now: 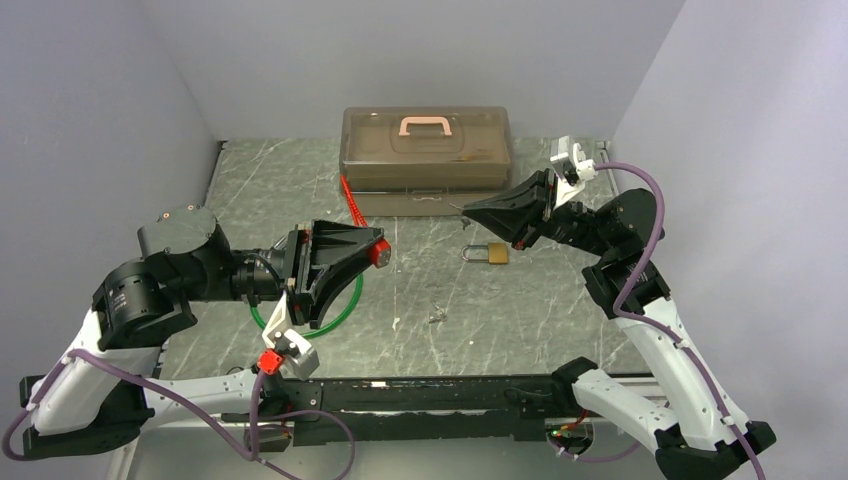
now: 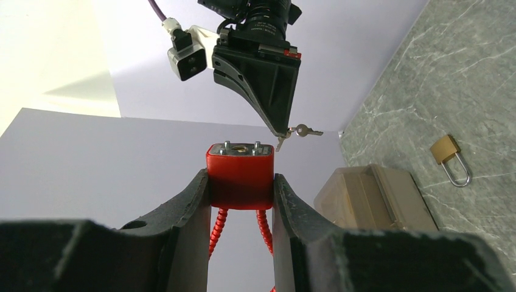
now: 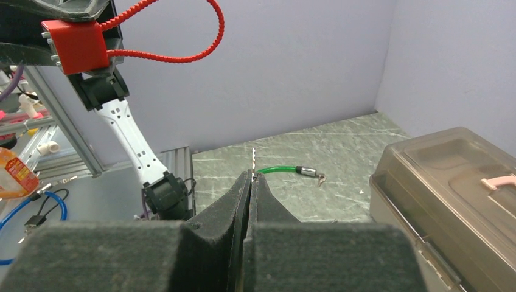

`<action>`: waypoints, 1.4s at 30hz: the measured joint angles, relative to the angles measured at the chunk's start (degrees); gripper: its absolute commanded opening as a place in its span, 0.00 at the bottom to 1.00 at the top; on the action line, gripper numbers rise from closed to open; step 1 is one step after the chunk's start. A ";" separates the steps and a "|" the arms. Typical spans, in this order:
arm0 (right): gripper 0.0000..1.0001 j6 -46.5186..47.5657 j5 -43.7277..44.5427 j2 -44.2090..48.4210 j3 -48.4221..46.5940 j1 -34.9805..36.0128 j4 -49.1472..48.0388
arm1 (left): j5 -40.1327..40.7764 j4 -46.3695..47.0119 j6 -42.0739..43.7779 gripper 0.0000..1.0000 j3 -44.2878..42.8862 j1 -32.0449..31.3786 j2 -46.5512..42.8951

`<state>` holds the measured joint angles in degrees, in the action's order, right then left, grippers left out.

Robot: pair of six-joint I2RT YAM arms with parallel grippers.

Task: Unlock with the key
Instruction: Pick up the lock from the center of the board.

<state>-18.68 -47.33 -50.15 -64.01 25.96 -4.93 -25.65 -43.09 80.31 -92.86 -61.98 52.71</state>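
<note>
My right gripper (image 1: pixel 470 210) is shut on the key (image 2: pixel 302 129), a tiny silver key whose blade pokes out past the fingertips. In the right wrist view the key (image 3: pixel 252 159) shows edge-on above the closed right gripper (image 3: pixel 251 176). A second small key dangles beside it. My left gripper (image 1: pixel 378 250) holds a red square lock (image 2: pixel 239 173) on a red cable, raised above the table with its face turned toward the key. The two grippers are apart, tips pointing at each other. A small brass padlock (image 1: pixel 490 253) lies on the table under the right gripper.
A brown translucent toolbox (image 1: pixel 427 160) with a pink handle stands at the back. A green cable (image 1: pixel 330 320) loops on the table under the left gripper, its silver tip (image 3: pixel 306 172) beside some small loose keys (image 1: pixel 437 317). Grey walls close in both sides.
</note>
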 measured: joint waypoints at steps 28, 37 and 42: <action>0.00 -0.63 -4.13 -1.22 -0.52 -0.02 -4.09 | -3.50 -1.07 -8.33 0.00 -2.08 -0.50 0.46; 0.00 7.50 -6.80 -3.98 -1.66 1.97 1.55 | 1.14 -5.01 -24.06 0.00 10.88 1.27 -2.45; 0.00 20.94 -3.87 -4.22 -2.36 10.45 12.55 | -2.40 -11.98 -30.75 0.00 16.24 6.47 -2.08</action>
<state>2.26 -51.20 -54.37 -66.37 36.40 7.62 -28.05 -55.07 49.56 -76.62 -55.51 50.63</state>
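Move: Ahead of the left hand by some 9 cm, 12 cm to its right and about 5 cm lower is the key in the right fingers; the red lock it already holds lies about 9 cm back, 14 cm left and 5 cm above the right hand. Far below on the table, the brass padlock is roughly 9 cm ahead of and 7 cm right of the right hand, 44 cm down; the small metal bits are 4 cm ahead and 10 cm right of the left hand, 50 cm down. Sinking about 17 cm towards the table after a slow drift back and a slight rise, the left hand keeps its grip on the red lock, rolls forward some 45 degrees about its fingers' line and dips their tips. The right hand, still pinching the key, hovers, then swings left, down and back by about 4 cm each way, its tips dipping and turning towards the base, closing the sideways gap to the red lock. ##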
